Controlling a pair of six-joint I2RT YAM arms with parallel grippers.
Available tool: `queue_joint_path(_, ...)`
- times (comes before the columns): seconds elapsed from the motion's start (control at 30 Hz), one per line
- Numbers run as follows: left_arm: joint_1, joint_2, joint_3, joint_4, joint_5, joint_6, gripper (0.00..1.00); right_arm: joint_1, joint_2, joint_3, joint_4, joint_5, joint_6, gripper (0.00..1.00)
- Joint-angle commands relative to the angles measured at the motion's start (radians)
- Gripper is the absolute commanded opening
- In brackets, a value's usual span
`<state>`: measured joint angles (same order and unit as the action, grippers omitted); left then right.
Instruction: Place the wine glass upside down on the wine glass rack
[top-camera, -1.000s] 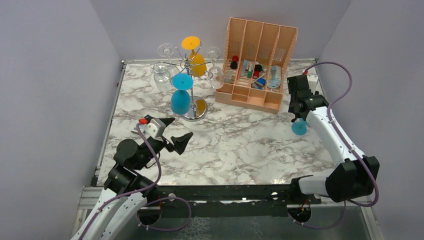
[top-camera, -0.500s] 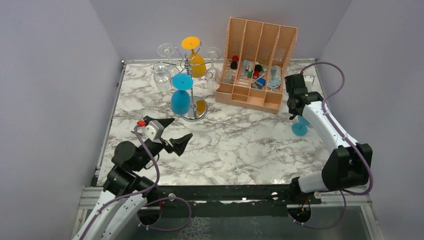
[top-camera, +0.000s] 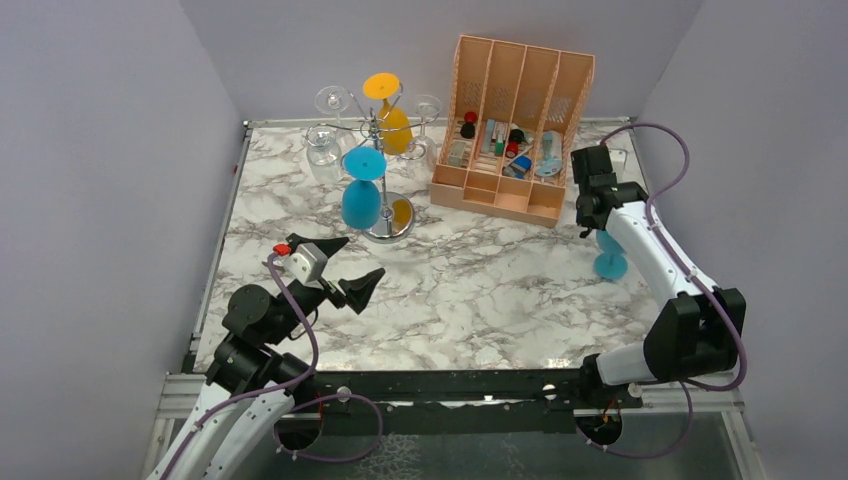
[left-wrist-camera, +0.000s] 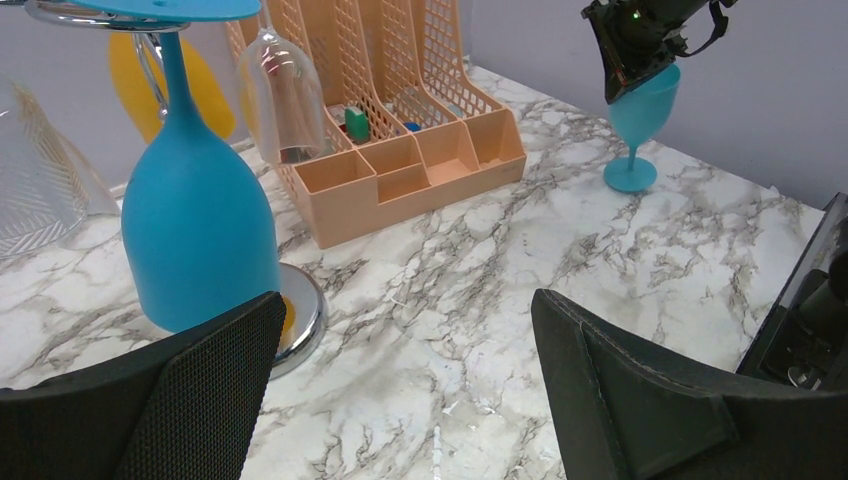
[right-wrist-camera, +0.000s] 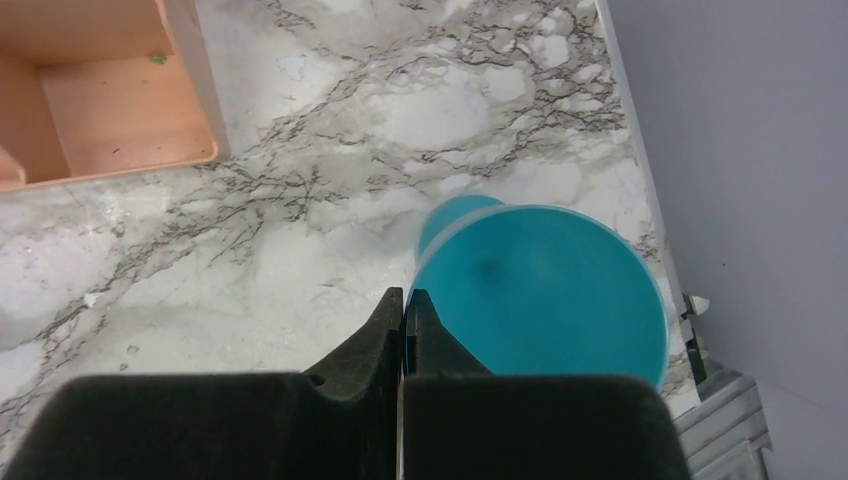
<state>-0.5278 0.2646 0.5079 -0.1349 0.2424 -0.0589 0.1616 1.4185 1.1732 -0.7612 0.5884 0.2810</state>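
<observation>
A teal wine glass (top-camera: 609, 256) stands upright near the table's right edge, seen from above as an open bowl (right-wrist-camera: 540, 290) in the right wrist view. My right gripper (right-wrist-camera: 403, 300) is shut on its rim, one finger inside the bowl and one outside. The left wrist view shows that gripper (left-wrist-camera: 632, 45) over the glass (left-wrist-camera: 640, 105), whose foot is at the tabletop. The wine glass rack (top-camera: 377, 135), a silver wire stand on a disc base (left-wrist-camera: 303, 312), is at the back left. My left gripper (top-camera: 345, 265) hangs open and empty in front of it.
Upside down on the rack hang a blue glass (top-camera: 361, 195), a yellow glass (top-camera: 393, 120) and clear glasses (top-camera: 322, 140). An orange slotted organiser (top-camera: 515, 125) with small items stands at the back. The grey right wall (right-wrist-camera: 750, 150) is close beside the teal glass.
My right gripper has shut on the teal glass's rim, and the glass has shifted slightly toward the right edge. The left arm has barely moved.
</observation>
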Motion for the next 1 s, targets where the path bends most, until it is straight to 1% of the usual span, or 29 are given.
queue_joint_path(0.0, -0.005, -0.012, -0.011, 0.036, 0.039, 0.000, 0.99, -0.004, -0.053, 0.041, -0.033, -0.088, -0.014, 0.01)
queue_joint_path(0.17, -0.005, -0.025, -0.022, 0.052, 0.054, 0.000, 0.99, -0.004, -0.093, 0.071, -0.095, -0.169, -0.020, 0.01)
queue_joint_path(0.37, -0.005, -0.026, -0.031, 0.079, 0.083, -0.005, 0.99, -0.004, -0.205, 0.047, -0.126, -0.303, -0.030, 0.01)
queue_joint_path(0.53, -0.005, -0.002, -0.022, 0.104, 0.179, 0.060, 0.99, -0.004, -0.284, 0.059, -0.156, -0.452, -0.038, 0.01)
queue_joint_path(0.63, -0.005, 0.004, -0.016, 0.121, 0.259, 0.135, 0.99, -0.004, -0.326, 0.070, -0.159, -0.575, -0.044, 0.01)
queue_joint_path(0.83, -0.005, 0.008, -0.012, 0.140, 0.365, 0.246, 0.99, -0.004, -0.406, 0.058, -0.105, -0.947, -0.056, 0.01)
queue_joint_path(0.97, -0.005, 0.014, -0.005, 0.147, 0.432, 0.303, 0.99, -0.002, -0.419, 0.069, -0.077, -1.078, -0.037, 0.01)
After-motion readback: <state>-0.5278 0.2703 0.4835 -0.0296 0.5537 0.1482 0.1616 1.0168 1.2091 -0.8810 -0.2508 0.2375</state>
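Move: My right fingers are shut on the rim of the upright blue wine glass, its middle about 7 cm below them, 3 cm right and 1 cm ahead. My open left gripper waits some 48 cm left of them, 15 cm back, 12 cm higher; the tray lies roughly 24 cm ahead, 22 cm left. From my left hand the glass is about 51 cm right, 16 cm ahead and 20 cm down, the rack nearly straight ahead at 29 cm, with the hanging blue glass 18 cm ahead. Keeping the rim pinched, I lift the blue glass off the table with my right hand and sweep it left about 13 cm, up 10 cm and somewhat back, in front of the tray towards my left gripper, speeding up as I go. The wrist rolls its left side up and turns counter-clockwise, swinging the foot leftward. My left hand, still wide open, eases a few centimetres back and right, tipping up and turning clockwise to face the glass. ##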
